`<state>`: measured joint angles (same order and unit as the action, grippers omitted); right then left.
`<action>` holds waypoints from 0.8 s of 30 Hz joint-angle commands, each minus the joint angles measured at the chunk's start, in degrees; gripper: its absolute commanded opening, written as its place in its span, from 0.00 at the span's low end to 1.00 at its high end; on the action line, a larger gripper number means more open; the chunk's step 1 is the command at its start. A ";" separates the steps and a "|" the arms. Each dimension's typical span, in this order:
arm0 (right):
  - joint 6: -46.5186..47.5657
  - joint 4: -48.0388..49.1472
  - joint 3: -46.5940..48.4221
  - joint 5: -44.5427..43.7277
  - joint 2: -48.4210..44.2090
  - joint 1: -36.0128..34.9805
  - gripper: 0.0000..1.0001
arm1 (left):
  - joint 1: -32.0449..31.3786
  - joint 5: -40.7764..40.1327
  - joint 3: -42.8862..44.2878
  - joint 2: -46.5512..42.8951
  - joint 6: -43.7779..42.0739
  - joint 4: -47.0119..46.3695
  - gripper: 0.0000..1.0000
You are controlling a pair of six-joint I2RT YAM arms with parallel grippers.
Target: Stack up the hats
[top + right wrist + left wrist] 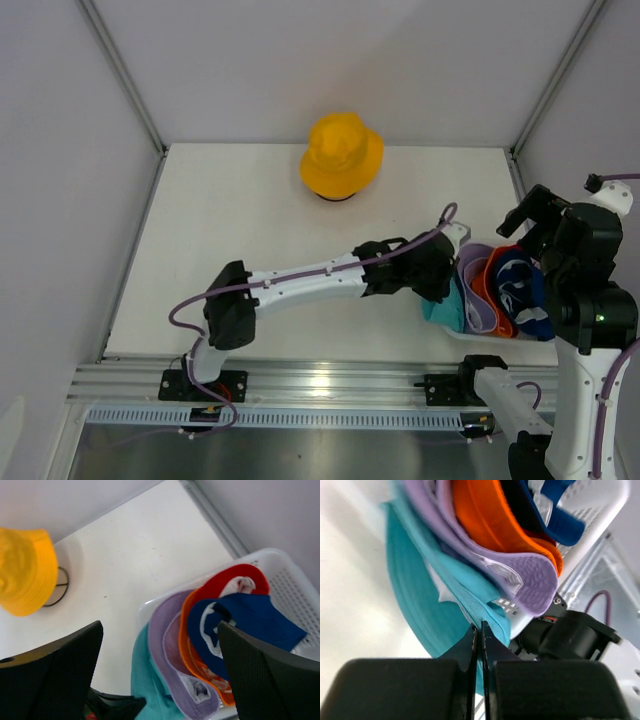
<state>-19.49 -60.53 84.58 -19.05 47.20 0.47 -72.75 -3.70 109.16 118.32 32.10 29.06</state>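
A yellow hat [342, 153] sits on a stand at the back of the table. Teal [441, 311], lavender [478, 290], orange [497, 300] and navy [522, 285] hats stand nested on edge in a white mesh basket [482, 336] at the right. My left gripper [480, 629] is shut on the brim of the teal hat [420, 595], which hangs over the basket's left rim. The right gripper [159, 630] hovers above the basket, open, with nothing between its fingers.
A thin black wire stand [57, 587] shows under the yellow hat [22, 572]. White booth walls and metal posts enclose the table on three sides. The left arm stretches across the table's front towards the basket [295, 580].
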 commanded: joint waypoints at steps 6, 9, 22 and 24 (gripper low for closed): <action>5.68 17.87 -2.39 23.38 0.61 -0.29 1.00 | 11.83 15.73 -5.63 -22.07 -1.85 -9.63 0.01; 7.71 24.74 -4.33 32.63 0.79 -0.29 0.99 | 15.70 21.95 -5.28 -24.62 -4.67 -8.58 0.01; 1.84 44.80 -15.49 53.41 5.88 -0.29 1.00 | 36.09 31.53 -8.71 -36.93 -14.75 5.13 0.01; -0.63 44.89 -15.84 52.36 7.46 -1.96 1.00 | 39.25 30.34 -9.49 -37.02 -7.52 5.05 0.01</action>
<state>-15.55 -20.45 69.19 30.46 53.25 -0.03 -36.71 28.67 100.42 83.31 17.69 32.45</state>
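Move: The teal hat is already pinched in the left fingers at the basket. The yellow hat on its rack, where it is being taken, stands about 34 cm ahead of the left hand, 22 cm to its left and near its height; the lavender hat is some 6 cm ahead, 9 cm right and 9 cm lower. From the open right hand the teal hat lies about 4 cm back, 9 cm left and 24 cm below, and the lavender hat almost straight below, 28 cm down. The teal hat, kept pinched by its edge in the shut left fingers, comes up out of the basket about 22 cm while travelling as far left and 11 cm forward, levelling off high in front of the yellow hat as the fingers swing up towards level. The right hand, still wide open, sweeps left and forward some 17 cm towards the teal hat, turning about 50 degrees counter-clockwise. ##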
